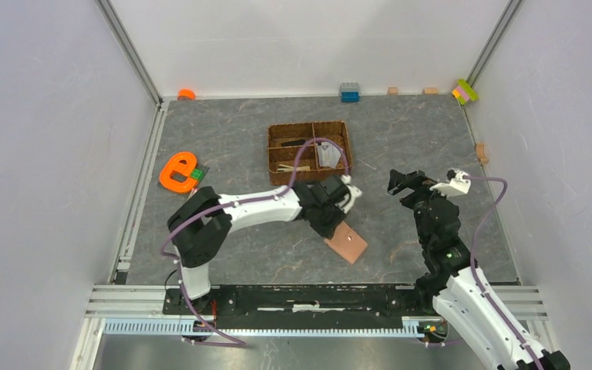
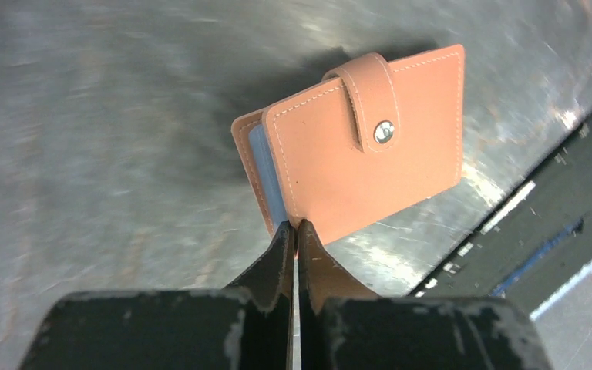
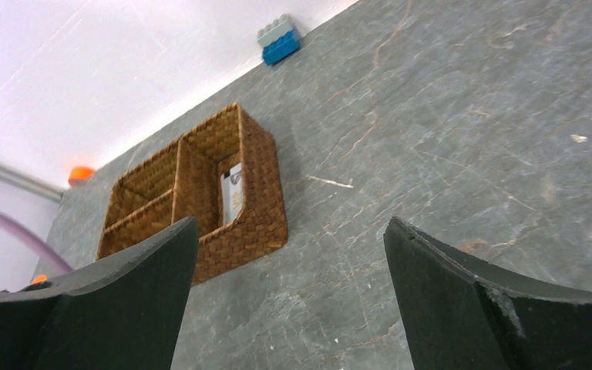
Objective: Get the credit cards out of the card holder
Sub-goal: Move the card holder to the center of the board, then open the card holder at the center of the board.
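The card holder (image 2: 370, 154), a salmon-pink wallet with its snap tab fastened, sits just in front of the left wrist camera. In the top view the card holder (image 1: 348, 243) is low over the table's centre. My left gripper (image 2: 297, 228) is shut on the near corner of its front cover, and in the top view this gripper (image 1: 330, 223) is at the wallet's upper-left edge. The blue-grey edge of one of the credit cards (image 2: 264, 179) shows between the covers; any others are hidden inside. My right gripper (image 3: 289, 223) hangs open and empty, and the top view shows it (image 1: 402, 185) to the right of the wallet.
A brown woven divided basket (image 1: 277, 146) with small items stands behind the wallet, also in the right wrist view (image 3: 262, 223). An orange tape-dispenser-like object (image 1: 177, 171) lies at left. Small blocks (image 1: 349, 92) line the back wall. The arms' base rail (image 1: 316, 297) runs along the near edge.
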You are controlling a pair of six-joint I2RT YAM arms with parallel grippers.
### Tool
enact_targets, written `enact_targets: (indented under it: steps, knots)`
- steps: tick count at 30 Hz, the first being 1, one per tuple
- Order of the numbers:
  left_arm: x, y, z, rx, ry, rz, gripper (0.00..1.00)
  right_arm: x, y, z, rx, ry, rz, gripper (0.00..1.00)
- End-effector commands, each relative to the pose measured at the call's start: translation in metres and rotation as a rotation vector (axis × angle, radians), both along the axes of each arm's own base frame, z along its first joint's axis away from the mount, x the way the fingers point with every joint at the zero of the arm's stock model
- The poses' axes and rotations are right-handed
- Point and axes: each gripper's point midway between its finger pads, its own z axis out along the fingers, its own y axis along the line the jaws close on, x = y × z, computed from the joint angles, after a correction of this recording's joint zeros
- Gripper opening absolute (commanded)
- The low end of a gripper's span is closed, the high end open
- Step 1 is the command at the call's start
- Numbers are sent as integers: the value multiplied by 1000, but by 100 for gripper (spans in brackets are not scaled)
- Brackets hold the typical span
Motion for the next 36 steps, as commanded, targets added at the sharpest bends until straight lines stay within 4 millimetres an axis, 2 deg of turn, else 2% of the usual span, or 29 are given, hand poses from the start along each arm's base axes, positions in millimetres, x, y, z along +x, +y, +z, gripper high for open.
enact_targets:
  steps: [1, 4, 8, 9, 14, 19, 25, 32, 36]
  knots:
    - [57, 19, 27, -112, -64, 262, 2, 6, 28, 7, -24, -44, 153, 94]
    - [76, 42, 24, -87, -88, 379, 2, 7, 53, 8, -57, -65, 297, 94]
    - [88, 57, 19, -59, -105, 452, 2, 5, 102, 3, -131, -51, 591, 90]
    - [92, 61, 18, -44, -120, 470, 2, 5, 114, -3, -137, -17, 660, 88]
    - [102, 72, 17, 0, -171, 520, 2, 6, 148, -26, -142, 89, 835, 81]
    - [101, 67, 19, -40, -171, 502, 2, 12, 160, -50, -205, 159, 841, 81]
    - [96, 61, 16, -44, -133, 475, 2, 27, 155, -76, -302, 251, 768, 80]
    - [95, 60, 12, -32, -121, 473, 2, 45, 146, -104, -365, 390, 696, 50]
    - [95, 60, 13, -35, -119, 471, 2, 49, 149, -120, -387, 451, 701, 39]
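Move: The left gripper has the card holder pinched at its leftmost corner; the holder's middle is about 5 cm right of that hand point and 1 cm lower. The board centre it goes to is some 10 cm ahead and 2 cm left of the hand, with the basket's middle about 25 cm ahead and 4 cm left at hand height. From the right hand, the holder is roughly 17 cm left, 11 cm back and 16 cm below, and the basket 28 cm left, 16 cm ahead and 15 cm below. Keep the left gripper shut on the holder's corner and carry it level, about 9 cm forward and 7 cm left towards the basket, turning it some 25 degrees counter-clockwise, then hold still. Meanwhile swing the open right gripper left and down beside the holder, the fingers turning inward and tipping down; finish by easing forward and closing them about halfway, with no grip on the holder yet. ##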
